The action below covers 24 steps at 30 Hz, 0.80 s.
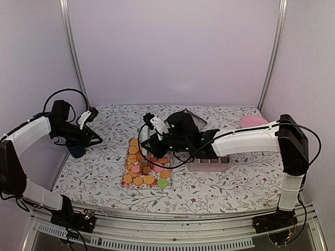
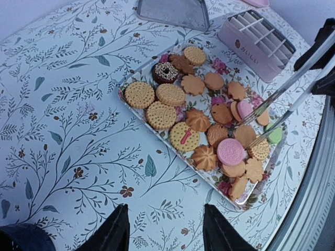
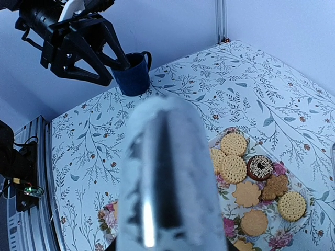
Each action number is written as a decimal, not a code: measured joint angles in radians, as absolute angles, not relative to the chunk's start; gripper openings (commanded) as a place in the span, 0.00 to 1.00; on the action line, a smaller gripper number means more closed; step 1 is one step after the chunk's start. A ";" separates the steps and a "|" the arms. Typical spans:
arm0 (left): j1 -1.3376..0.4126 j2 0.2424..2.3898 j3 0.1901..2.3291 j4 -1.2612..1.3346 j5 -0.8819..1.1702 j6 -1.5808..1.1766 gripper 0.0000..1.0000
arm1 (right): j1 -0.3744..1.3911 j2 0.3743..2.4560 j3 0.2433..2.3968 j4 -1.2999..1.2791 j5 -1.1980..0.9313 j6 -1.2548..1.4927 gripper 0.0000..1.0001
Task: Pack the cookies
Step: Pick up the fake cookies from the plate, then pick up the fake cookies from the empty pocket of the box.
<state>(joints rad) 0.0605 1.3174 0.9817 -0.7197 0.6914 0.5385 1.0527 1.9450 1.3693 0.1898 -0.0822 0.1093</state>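
The cookies [image 2: 199,120] lie on a flowered rectangular tray [image 2: 121,89]: mostly golden rounds and flower shapes, with a few pink ones, a green one and a dark ring. From above, the cookies [image 1: 141,167] sit mid-table. My right gripper [image 1: 161,137] hovers over the tray, shut on metal tongs [image 2: 282,94]. The tong tips rest among the cookies toward the tray's front, beside a pink one [image 2: 231,151]. In the right wrist view the blurred tongs [image 3: 167,183] hide my fingers. My left gripper [image 2: 165,209] is open and empty above bare cloth, left of the tray.
A pink box with slotted compartments [image 2: 256,44] stands right of the tray, with a grey metal lid [image 2: 175,11] behind it. A dark blue cup [image 1: 77,150] sits under my left arm. A pink plate [image 1: 252,121] lies at the back right.
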 measured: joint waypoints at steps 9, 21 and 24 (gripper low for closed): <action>0.060 1.317 0.982 -0.720 0.691 0.538 0.49 | 1.007 1.818 1.360 0.180 -0.063 0.089 0.04; 0.060 1.317 0.982 -0.720 0.691 0.538 0.49 | 0.745 1.593 1.163 0.160 0.017 0.052 0.08; 0.060 1.317 0.982 -0.720 0.692 0.538 0.49 | 0.665 1.550 1.111 0.147 0.048 0.044 0.08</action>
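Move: Some 23 cm to the right of the right hand, nearly level with it and 14 cm lower, stands the compartment box the cookie is bound for. The tongs it grips already have a brown cookie between their tips, about 4 cm back, 2 cm left and 16 cm down. One pink cookie lies roughly 4 cm back and 6 cm left; the grey tray is about 19 cm ahead and 15 cm right. From the left hand the box is about 42 cm right, 3 cm back and 13 cm below. Lifting the tongs with the brown cookie still pinched in their tips, the right hand first rises almost straight, then speeds into a wide swing to the right and forward, about 21 cm right in all, turning some 30 degrees clockwise. The cookie is carried off the plate towards the far left corner of the box; the fingers keep their squeeze on the tongs. ##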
